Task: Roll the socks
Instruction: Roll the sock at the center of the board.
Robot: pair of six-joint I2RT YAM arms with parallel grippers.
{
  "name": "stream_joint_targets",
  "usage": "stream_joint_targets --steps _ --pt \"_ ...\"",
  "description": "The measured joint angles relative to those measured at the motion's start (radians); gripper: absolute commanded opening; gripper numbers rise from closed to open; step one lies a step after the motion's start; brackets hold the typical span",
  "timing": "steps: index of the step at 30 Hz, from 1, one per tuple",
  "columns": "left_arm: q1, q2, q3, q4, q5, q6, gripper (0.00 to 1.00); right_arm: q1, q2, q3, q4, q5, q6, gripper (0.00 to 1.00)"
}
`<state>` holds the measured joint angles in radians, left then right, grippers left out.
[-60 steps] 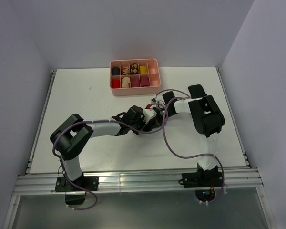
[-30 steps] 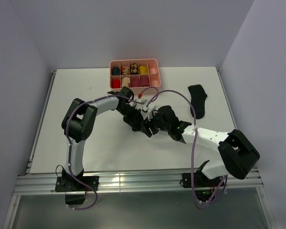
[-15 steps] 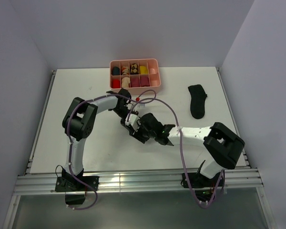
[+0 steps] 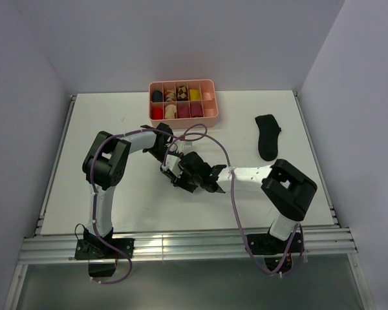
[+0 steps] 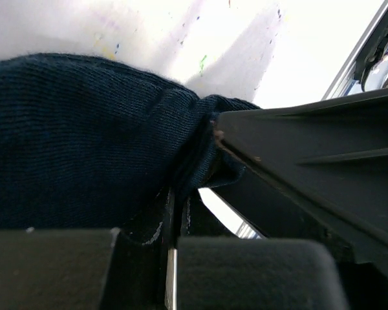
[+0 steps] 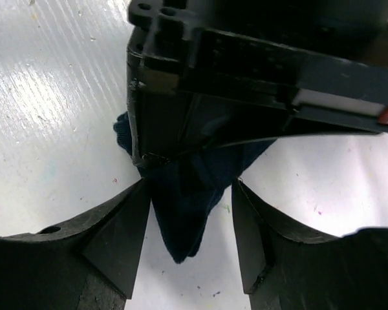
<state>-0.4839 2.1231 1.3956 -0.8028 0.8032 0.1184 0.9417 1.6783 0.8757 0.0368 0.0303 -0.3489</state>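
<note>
A dark sock (image 5: 84, 142) hangs bunched from my left gripper (image 5: 178, 194), which is shut on a fold of its fabric. In the right wrist view the sock's pointed tip (image 6: 184, 213) dangles over the white table, below the left gripper's body (image 6: 246, 64). My right gripper (image 6: 191, 187) is open and straddles that tip, its fingertips (image 6: 139, 194) just reaching the cloth. From above, both grippers meet mid-table, left (image 4: 170, 165) and right (image 4: 184, 175). A second black sock (image 4: 268, 137) lies flat at the far right.
A pink divided tray (image 4: 183, 123) holding small coloured rolls stands at the back centre. Purple cables (image 4: 229, 194) loop from both arms over the middle of the table. Grey walls close in the table on the left, right and back.
My right arm has swung left and brought its gripper up to the left gripper and the hanging sock. Its jaws have opened. The left gripper stays shut on the sock.
</note>
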Motion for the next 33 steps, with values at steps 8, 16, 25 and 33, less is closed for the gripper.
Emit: stream_joint_targets --steps 8,16,25,33 --pt "0.013 0.000 0.000 -0.011 -0.001 0.000 0.01 0.025 0.032 0.041 -0.083 0.004 -0.038 0.60" --pt "0.020 0.000 -0.001 -0.018 -0.002 0.002 0.01 0.038 0.092 0.097 -0.107 0.015 -0.061 0.59" --pt "0.026 0.000 -0.008 -0.014 0.005 0.005 0.01 0.051 0.152 0.169 -0.159 0.053 -0.068 0.19" --pt "0.034 -0.013 -0.027 0.002 0.010 0.005 0.08 0.051 0.164 0.198 -0.201 0.058 -0.064 0.00"
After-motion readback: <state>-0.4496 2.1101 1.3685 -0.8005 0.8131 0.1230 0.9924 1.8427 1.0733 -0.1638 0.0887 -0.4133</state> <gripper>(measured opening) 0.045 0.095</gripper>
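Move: The dark sock lies bunched at the center of the board, its tail between my right hand's open fingers. Its middle is about 1 cm ahead, 2 cm left and 2 cm below that hand. My left fingers already pinch it, its middle some 2 cm ahead and 1 cm right of them. From my right hand the sock box is roughly 25 cm ahead and 3 cm right, and the other dark sock 14 cm ahead and 36 cm right. I lower my right hand about 2 cm onto the sock, drawing back slightly and coming forward again while easing 1.5 cm left towards my left fingertips. It tilts some 10 degrees, left side down, and late on its fingers close from over half open to nearly shut, pinching the sock. My left hand keeps its pinch, easing 1 cm left. ##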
